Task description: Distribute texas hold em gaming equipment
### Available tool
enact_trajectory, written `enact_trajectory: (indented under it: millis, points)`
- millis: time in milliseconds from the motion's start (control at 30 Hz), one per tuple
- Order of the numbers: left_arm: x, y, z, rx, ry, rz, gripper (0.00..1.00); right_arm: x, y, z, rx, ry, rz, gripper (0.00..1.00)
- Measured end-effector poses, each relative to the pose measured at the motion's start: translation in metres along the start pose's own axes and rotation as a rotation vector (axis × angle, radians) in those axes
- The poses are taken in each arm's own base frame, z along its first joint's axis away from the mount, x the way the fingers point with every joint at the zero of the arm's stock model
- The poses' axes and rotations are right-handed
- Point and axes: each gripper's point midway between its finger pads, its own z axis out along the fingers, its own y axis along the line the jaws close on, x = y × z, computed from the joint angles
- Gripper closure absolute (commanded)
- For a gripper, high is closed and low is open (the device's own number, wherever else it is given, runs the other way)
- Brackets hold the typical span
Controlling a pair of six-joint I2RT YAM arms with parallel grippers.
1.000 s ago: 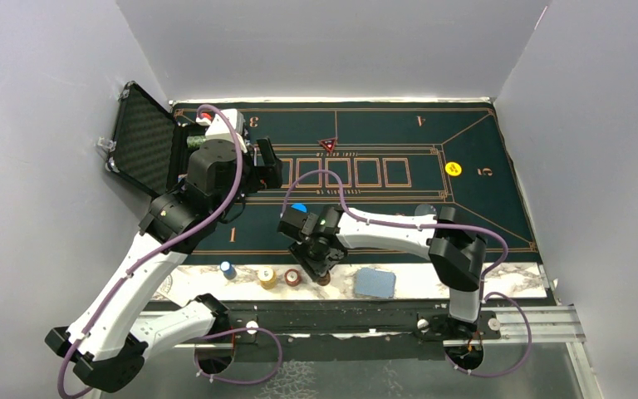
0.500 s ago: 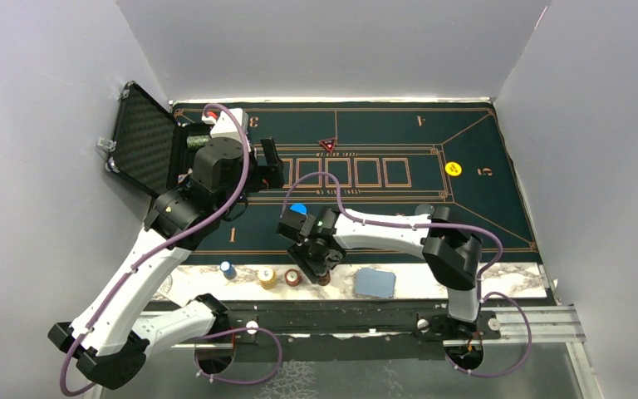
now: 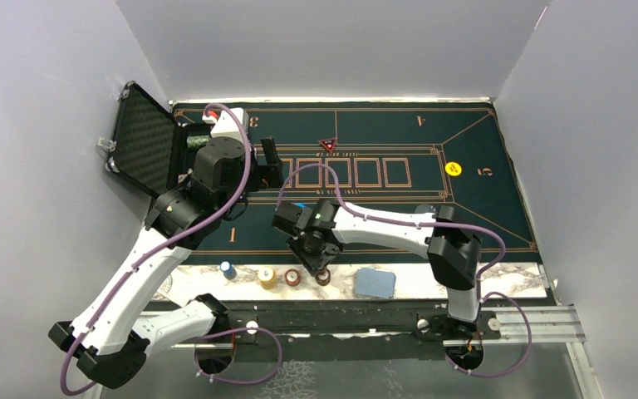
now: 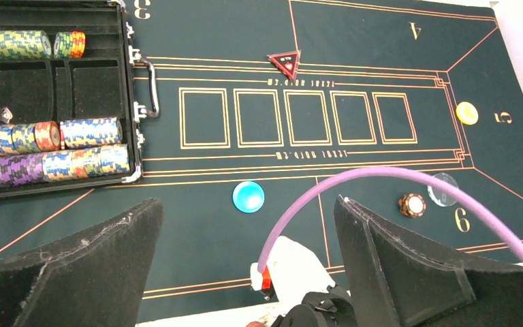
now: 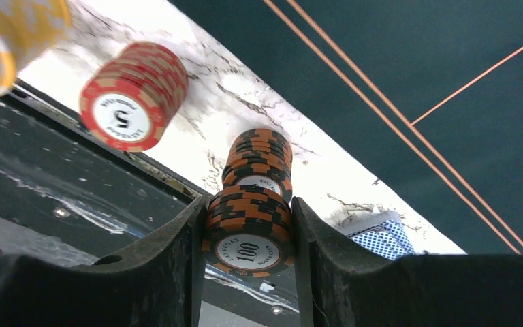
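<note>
My right gripper (image 5: 248,238) is shut on a short stack of orange-and-black chips (image 5: 248,228) marked 100, held just off the taller orange-and-black stack (image 5: 260,153) on the marble strip. In the top view that gripper (image 3: 314,259) hangs over the strip beside the red chip stack (image 3: 292,277). A yellow stack (image 3: 267,277), a blue stack (image 3: 228,268) and the blue-backed cards (image 3: 375,283) share the strip. My left gripper (image 4: 248,259) is open above the mat, holding nothing. Ahead of it lie a blue disc (image 4: 248,197), yellow disc (image 4: 466,112), clear disc (image 4: 444,189), short stack of chips (image 4: 412,204) and red triangular marker (image 4: 284,64).
The open black case (image 4: 30,85) sits at the mat's far left with rows of chips (image 4: 48,146) in it. The green felt mat (image 3: 465,216) covers most of the table. White walls close in three sides. My right arm's purple cable (image 4: 381,176) arcs across the left wrist view.
My right gripper has closed on the top chips of the orange-and-black stack and shifted slightly up and left with them. The left arm edged right early on, then held still.
</note>
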Motion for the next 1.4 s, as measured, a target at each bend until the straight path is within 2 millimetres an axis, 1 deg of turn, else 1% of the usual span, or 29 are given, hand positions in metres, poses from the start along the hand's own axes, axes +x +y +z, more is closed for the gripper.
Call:
enact_trajectory:
  millis: [67,167,233,333,433,500,533,567,633,700,767,800,1033,1233,1333,1400]
  points:
    - [0.0,0.0,0.001,-0.001,0.002,0.002,0.01,-0.011,0.0,-0.01,0.004,-0.029,-0.002,0.78]
    - [0.002,0.0,0.003,-0.005,0.009,0.009,0.01,-0.028,-0.006,-0.02,-0.001,-0.072,0.008,0.79]
    - [0.003,0.0,0.005,-0.007,0.015,0.014,0.01,-0.039,-0.016,-0.023,0.005,-0.092,0.028,0.79]
    - [0.005,0.0,0.007,-0.01,0.02,0.02,0.01,-0.063,-0.042,-0.023,0.031,-0.13,0.074,0.79]
    - [0.003,0.0,0.006,-0.01,0.019,0.023,0.01,-0.089,-0.064,-0.012,0.052,-0.17,0.11,0.79]
    - [-0.002,-0.001,0.004,-0.006,0.009,0.02,0.01,-0.104,-0.075,0.004,0.073,-0.179,0.116,0.78]
    - [-0.005,-0.002,0.002,-0.004,0.0,0.018,0.01,-0.108,-0.079,0.009,0.078,-0.181,0.123,0.78]
    - [-0.009,-0.002,0.001,-0.002,-0.008,0.016,0.01,-0.112,-0.083,0.018,0.086,-0.177,0.122,0.78]
    - [-0.013,-0.003,-0.001,0.0,-0.02,0.011,0.01,-0.115,-0.086,0.034,0.095,-0.166,0.114,0.77]
    - [-0.015,-0.003,-0.003,-0.001,-0.024,0.01,0.01,-0.114,-0.088,0.049,0.102,-0.15,0.102,0.75]
    - [-0.015,-0.002,-0.003,-0.005,-0.022,0.011,0.01,-0.113,-0.09,0.058,0.104,-0.144,0.091,0.74]
    - [-0.014,-0.001,-0.003,-0.009,-0.021,0.012,0.01,-0.114,-0.09,0.06,0.102,-0.145,0.086,0.73]
    - [-0.011,0.003,-0.005,-0.025,-0.01,0.017,0.01,-0.118,-0.093,0.062,0.09,-0.162,0.075,0.53]
    - [-0.011,0.004,-0.007,-0.028,-0.006,0.016,0.01,-0.119,-0.091,0.062,0.053,-0.165,0.091,0.28]
    - [-0.013,0.004,-0.008,-0.028,-0.012,0.014,0.01,-0.125,-0.089,0.053,0.05,-0.164,0.087,0.24]
    - [-0.013,0.005,-0.008,-0.031,-0.013,0.015,0.01,-0.134,-0.087,0.036,0.045,-0.173,0.095,0.21]
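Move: The right hand already holds a short stack of black chips. Their spot on the felt is about 16 cm ahead, 2 cm left and 5 cm below. The blue button lies some 4 cm beyond that spot and 4 cm left of it. The remaining black chips stand right under the hand, about 4 cm down, with the red stack some 8 cm left of them. From the left hand the spot is about 3 cm ahead, 11 cm right and 32 cm below. The right hand keeps its pinch on the black chips and carries them about 15 cm forward in a low arc, up some 3 cm and then down onto the felt just short of the blue button, the fingertips tipping about 10 degrees forward. There it pauses, opens the fingers to let go, and rises about 3 cm. ##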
